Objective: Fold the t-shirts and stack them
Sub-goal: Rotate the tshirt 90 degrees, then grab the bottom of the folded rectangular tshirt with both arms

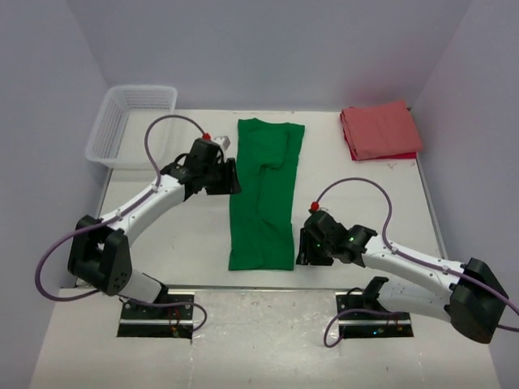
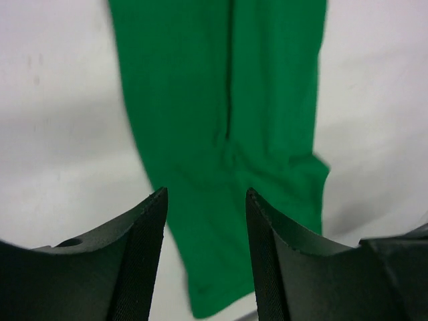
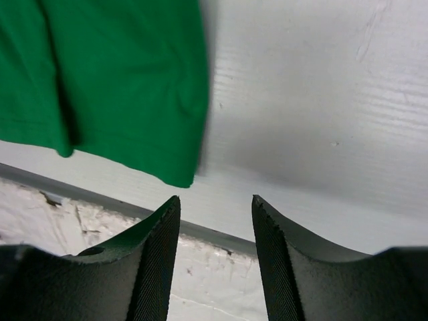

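A bright green t-shirt (image 1: 263, 194) lies folded into a long narrow strip down the middle of the table, also seen in the left wrist view (image 2: 221, 134) and the right wrist view (image 3: 120, 80). A salmon-red t-shirt (image 1: 379, 131) lies folded at the back right. My left gripper (image 1: 229, 180) hovers at the strip's left edge about midway along its length, open with nothing between its fingers (image 2: 144, 254). My right gripper (image 1: 304, 243) sits just right of the strip's near right corner, open and empty, its fingers (image 3: 157, 261) apart over the table's front edge.
A white mesh basket (image 1: 130, 126) stands at the back left corner. The table's front edge (image 3: 221, 231) runs just under the right gripper. Bare white table (image 1: 357, 194) lies between the green strip and the right side.
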### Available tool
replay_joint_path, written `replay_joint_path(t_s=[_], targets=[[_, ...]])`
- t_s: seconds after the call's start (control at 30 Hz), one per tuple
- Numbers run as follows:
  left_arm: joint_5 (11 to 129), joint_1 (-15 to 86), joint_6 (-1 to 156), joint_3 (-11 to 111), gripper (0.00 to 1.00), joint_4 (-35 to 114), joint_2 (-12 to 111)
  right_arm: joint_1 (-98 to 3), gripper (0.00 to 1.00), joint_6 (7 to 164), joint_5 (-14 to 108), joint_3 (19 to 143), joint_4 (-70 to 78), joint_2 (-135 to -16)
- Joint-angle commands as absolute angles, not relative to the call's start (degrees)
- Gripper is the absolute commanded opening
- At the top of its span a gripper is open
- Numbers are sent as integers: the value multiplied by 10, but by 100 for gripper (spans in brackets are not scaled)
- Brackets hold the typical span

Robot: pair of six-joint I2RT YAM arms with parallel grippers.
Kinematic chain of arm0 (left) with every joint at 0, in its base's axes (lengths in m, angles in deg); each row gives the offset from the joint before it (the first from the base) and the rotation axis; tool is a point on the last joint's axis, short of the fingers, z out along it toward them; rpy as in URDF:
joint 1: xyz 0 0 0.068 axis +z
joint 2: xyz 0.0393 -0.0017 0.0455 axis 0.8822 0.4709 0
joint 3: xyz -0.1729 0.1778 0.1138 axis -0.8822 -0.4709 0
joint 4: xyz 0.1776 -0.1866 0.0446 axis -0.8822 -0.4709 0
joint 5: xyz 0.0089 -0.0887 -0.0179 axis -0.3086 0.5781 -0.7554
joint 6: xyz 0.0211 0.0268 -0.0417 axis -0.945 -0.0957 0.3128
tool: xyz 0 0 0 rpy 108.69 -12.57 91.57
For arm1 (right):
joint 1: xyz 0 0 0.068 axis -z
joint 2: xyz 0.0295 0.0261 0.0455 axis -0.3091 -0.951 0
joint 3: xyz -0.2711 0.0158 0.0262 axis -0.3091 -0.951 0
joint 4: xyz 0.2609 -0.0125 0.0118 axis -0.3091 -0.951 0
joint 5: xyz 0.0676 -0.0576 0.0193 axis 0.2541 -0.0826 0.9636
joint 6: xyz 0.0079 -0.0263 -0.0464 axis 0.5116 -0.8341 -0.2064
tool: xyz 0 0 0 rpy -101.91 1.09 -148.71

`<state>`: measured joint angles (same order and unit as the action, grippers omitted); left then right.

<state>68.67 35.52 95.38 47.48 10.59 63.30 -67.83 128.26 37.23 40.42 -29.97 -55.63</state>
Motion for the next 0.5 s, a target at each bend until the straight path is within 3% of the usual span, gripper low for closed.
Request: replay_joint_path(t_s=[0.0,0.17,0.47], targets=[[712,363,975,362,52,113,534,-681,49,1304,413,368,-210,-544],[714,363,968,291,53,106,456,-681,50,1330,439,313,-111,-557],[741,362,964,243,53,106,442,-681,49,1345,469,299,-39,-630]])
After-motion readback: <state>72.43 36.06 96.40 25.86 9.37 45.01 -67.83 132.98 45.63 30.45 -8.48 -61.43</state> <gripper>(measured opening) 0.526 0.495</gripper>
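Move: The green t-shirt's near right corner lies some 4 cm left of the right hand, about 2 cm back and 6 cm below; the near table edge is roughly 8 cm straight back, also 6 cm below. The t-shirt's near left corner is about 24 cm back from the left hand, 1 cm to its left and 15 cm below, and its far left corner is some 30 cm straight ahead. Bring the open right gripper down and left onto the t-shirt's near right corner, about 3.5 cm each way, tipping the fingertips some 10 degrees to the left so the fingers come either side of the corner without closing. Meanwhile draw the open left gripper back along the shirt's left side towards the near left corner, fast then slowing, drifting a little left and down. ##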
